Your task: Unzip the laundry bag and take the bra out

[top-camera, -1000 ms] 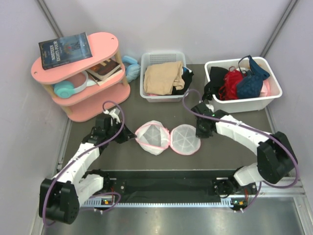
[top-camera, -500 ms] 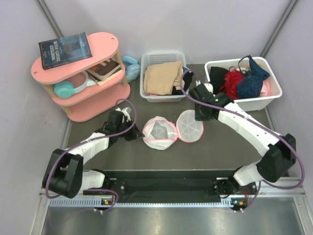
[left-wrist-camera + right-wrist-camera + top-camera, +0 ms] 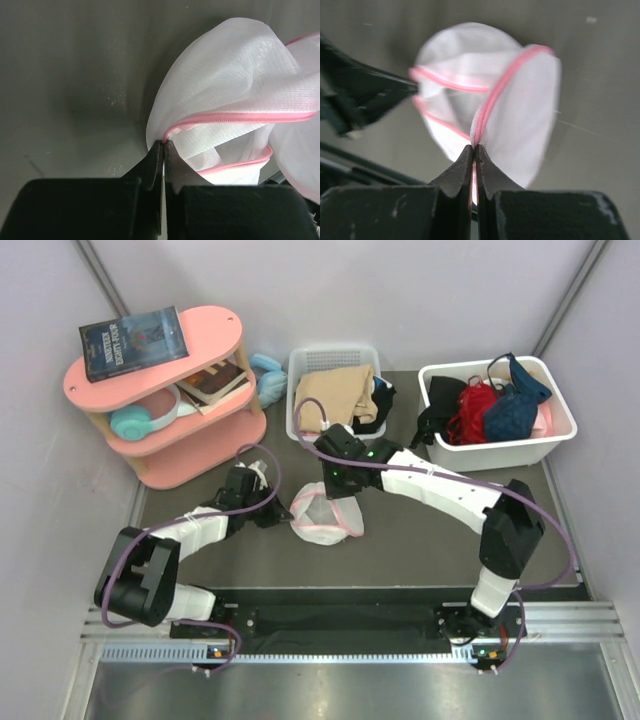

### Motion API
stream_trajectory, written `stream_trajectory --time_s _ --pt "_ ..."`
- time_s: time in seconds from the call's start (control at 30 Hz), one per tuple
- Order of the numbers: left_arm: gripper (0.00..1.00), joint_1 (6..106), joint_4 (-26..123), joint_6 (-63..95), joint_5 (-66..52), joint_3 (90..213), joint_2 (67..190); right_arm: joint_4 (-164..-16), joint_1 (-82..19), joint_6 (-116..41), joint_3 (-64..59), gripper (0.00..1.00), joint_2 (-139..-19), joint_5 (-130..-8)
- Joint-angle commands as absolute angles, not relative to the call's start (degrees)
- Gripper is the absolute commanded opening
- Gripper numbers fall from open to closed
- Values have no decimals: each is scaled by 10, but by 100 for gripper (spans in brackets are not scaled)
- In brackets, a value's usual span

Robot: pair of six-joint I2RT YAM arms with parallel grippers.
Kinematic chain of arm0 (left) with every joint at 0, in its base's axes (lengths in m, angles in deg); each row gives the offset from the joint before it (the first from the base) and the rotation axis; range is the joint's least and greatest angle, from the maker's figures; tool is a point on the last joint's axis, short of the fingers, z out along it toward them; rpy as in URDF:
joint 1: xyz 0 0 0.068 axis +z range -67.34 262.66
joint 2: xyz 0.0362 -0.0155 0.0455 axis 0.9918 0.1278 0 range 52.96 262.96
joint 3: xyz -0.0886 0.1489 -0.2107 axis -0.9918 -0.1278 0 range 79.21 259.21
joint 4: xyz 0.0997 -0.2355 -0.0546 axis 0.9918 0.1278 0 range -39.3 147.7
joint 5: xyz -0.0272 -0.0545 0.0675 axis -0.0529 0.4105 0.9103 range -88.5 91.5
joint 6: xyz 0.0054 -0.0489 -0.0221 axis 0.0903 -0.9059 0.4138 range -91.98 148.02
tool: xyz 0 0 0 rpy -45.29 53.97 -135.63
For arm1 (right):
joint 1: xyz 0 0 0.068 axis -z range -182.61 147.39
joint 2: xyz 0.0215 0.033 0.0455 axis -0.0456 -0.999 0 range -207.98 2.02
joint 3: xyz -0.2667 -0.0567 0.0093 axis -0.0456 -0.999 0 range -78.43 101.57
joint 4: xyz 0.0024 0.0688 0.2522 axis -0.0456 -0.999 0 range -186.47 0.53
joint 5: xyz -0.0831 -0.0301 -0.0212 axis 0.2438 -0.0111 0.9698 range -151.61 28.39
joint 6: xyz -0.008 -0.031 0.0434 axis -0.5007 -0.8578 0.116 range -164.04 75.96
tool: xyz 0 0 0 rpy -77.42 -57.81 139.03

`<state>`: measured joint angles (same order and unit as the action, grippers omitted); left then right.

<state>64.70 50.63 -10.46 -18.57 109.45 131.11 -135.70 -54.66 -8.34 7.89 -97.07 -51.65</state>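
The laundry bag, white mesh with pink zipper trim, lies on the dark table between the two arms, one half still being folded over the other. My left gripper is shut on the pink trim at the bag's left edge. From behind, my right gripper is shut on the pink rim of the other half. White mesh fills part of the left wrist view and part of the right wrist view. The navy bra lies in the white bin at the back right.
A pink shelf with books and blue headphones stands at the back left. A white basket holds a tan garment. Red and black garments share the bin with the bra.
My right gripper has swung left with its half of the bag, folding it over the other half. My left gripper has shifted a little to the right with its hold on the trim.
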Motion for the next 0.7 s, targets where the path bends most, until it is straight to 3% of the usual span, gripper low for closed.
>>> stream_trajectory --time_s 0.0,0.3,0.37,0.53,0.57,0.67 --pt "0 646 477 -118 -167 1089 1307 -1218 -551 -38 72 0 -994 -632" --pt "0 646 492 -139 -179 1099 1292 -1085 -553 8 59 0 -1095 -737" --pt "4 646 504 -139 -174 1107 1278 -1065 -553 10 59 0 -1117 -742" --pt "44 646 591 -142 -153 1111 1233 -1037 -553 16 72 0 -1155 -733" --pt "58 647 604 -146 -145 1110 1214 -1034 -553 17 74 0 -1163 -731" --pt "73 647 657 -152 -130 1111 1173 -1029 -553 14 82 3 -1173 -726"
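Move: The right gripper, still pinching the pink edge of the lid, hangs over the laundry bag: the bag's middle is about 11 cm below it, some 2 cm back and 2 cm left. Its goal, the bag's left corner in the left gripper's closed tips, lies roughly 13 cm left, 1 cm back and 11 cm down. The laundry basket is about 30 cm ahead, 7 cm lower. From the left gripper that corner is right at its fingertips. Carry the lid's edge left over the bag with the right gripper, about 11 cm, sinking some 9 cm on the way, mostly in the second half, while its fingertips swing about 20 degrees to the left; keep the pinch. Hold the bag's left corner still with the left gripper until the lid's edge is nearly there, then open its fingers wide, let go and ease back, left and up a couple of centimetres. ##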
